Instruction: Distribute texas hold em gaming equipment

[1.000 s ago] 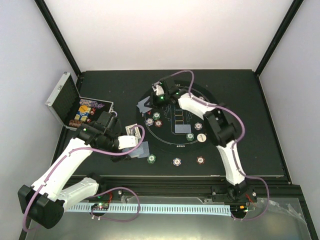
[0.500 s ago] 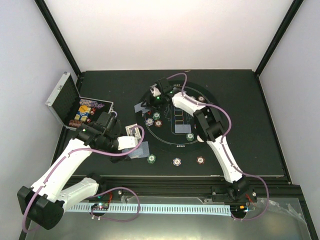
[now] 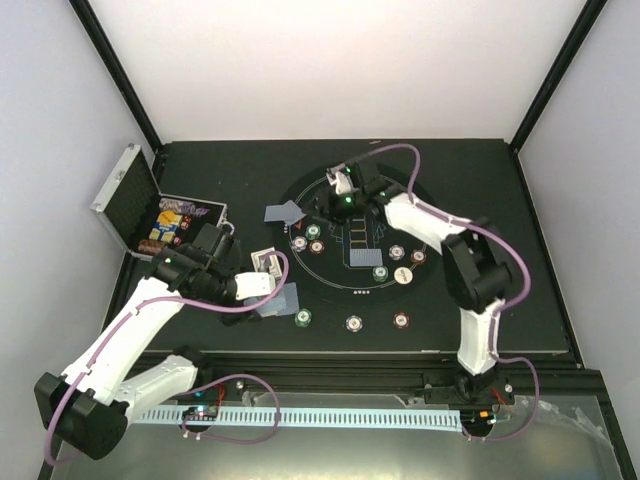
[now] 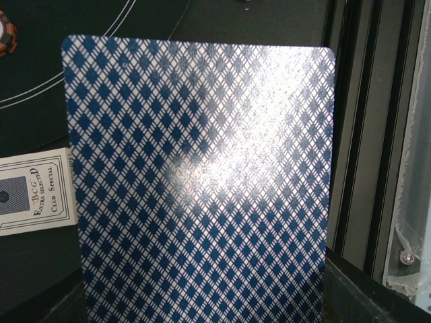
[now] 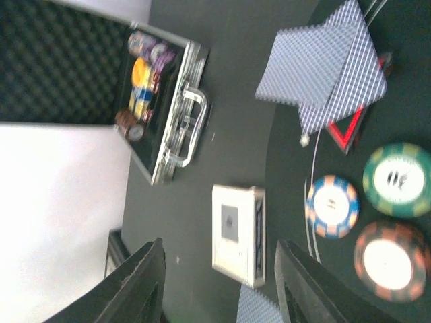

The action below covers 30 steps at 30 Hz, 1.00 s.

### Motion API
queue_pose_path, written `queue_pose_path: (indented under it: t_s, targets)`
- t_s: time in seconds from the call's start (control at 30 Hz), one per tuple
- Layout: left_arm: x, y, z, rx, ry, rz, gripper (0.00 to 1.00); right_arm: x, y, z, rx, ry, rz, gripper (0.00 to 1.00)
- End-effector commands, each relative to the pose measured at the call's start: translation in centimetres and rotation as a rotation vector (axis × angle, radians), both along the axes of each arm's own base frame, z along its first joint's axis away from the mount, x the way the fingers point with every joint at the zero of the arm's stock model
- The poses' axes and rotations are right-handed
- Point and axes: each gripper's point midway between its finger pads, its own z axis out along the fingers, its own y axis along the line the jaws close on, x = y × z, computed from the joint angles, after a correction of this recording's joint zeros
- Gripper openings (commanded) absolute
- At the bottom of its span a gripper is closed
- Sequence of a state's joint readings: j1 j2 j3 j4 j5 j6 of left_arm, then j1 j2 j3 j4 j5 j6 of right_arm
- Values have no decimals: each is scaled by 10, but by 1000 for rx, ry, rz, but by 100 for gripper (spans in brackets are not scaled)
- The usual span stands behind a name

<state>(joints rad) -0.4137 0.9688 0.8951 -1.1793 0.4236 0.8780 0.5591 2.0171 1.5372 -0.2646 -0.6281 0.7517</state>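
In the left wrist view a blue diamond-backed playing card (image 4: 202,182) fills the frame and hides the fingers. From above, my left gripper (image 3: 268,290) is shut on that card (image 3: 282,301) near the mat's left front edge. My right gripper (image 3: 320,203) hovers open and empty over the mat's left rear; its fingers (image 5: 138,289) stand wide apart. Two overlapping cards (image 5: 323,64) lie beside the red triangle marker (image 5: 347,128). Next to them lie a blue-orange chip (image 5: 332,206), a green chip (image 5: 397,180) and a red-brown chip (image 5: 390,260).
The round black mat (image 3: 335,285) carries more chips, a white button (image 3: 401,277) and cards at its middle (image 3: 358,238). A white card box (image 3: 264,260) lies left of the mat. The open silver case (image 3: 150,205) with chips stands at far left. Chips (image 3: 354,323) line the front.
My right gripper has opened, leaving a card on the other one at the mat's left edge, and has drawn back to the right. The left arm with its card has not moved.
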Motion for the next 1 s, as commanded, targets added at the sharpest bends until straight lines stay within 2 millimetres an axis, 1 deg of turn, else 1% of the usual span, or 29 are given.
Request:
queue_pose_path:
  t_s: [0.0,0.17,0.27,0.33,0.4,0.53,0.63,0.77,0.97]
  targets:
    - [2,-6,11,-36,-7,-1,2,-46,-9,17,113,-29,47,49]
    - [3,-8,12,-41,5,0,2,-118,-15,23,161,-30,105,55]
    - [5,-8,13,-40,7,1,1,-158,-11,31,215,-30,134,61]
    - [5,-8,14,-39,9,2,2,-183,-6,32,227,-22,154,64]
    - [6,-9,16,-44,6,3,1,-203,0,34,244,-17,172,65]
    - [5,-11,18,-52,16,3,2,-225,15,36,275,-11,202,69]
    - [3,-11,19,-54,21,1,1,-234,30,40,287,-11,240,73]
    - [3,-10,21,-52,17,0,2,-238,44,43,296,-12,271,77]
    - [2,-10,20,-52,16,0,2,-237,58,39,290,5,288,76]
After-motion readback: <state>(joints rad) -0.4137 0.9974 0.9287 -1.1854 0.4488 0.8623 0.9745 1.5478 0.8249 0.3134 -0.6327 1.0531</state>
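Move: Held in the left hand, the deck of cards lies about 26 cm back and 8 cm left of the empty right hand, roughly level with it. Some 13 cm lower, the card box stands 9 cm back and 13 cm left, and the green chip about 26 cm back and 4 cm left of that hand. The deck's middle is roughly 4 cm to the right of the left hand point. Sweeping back about 24 cm from the dealt cards, fast and then easing, the right hand drifts slightly right before curving left towards the free edge of the deck, ending a little higher. Its wrist turns some 20 degrees, counter-clockwise with the fingers levelling out, and the half-open fingers spread wider; the left hand keeps its grip on the deck. ##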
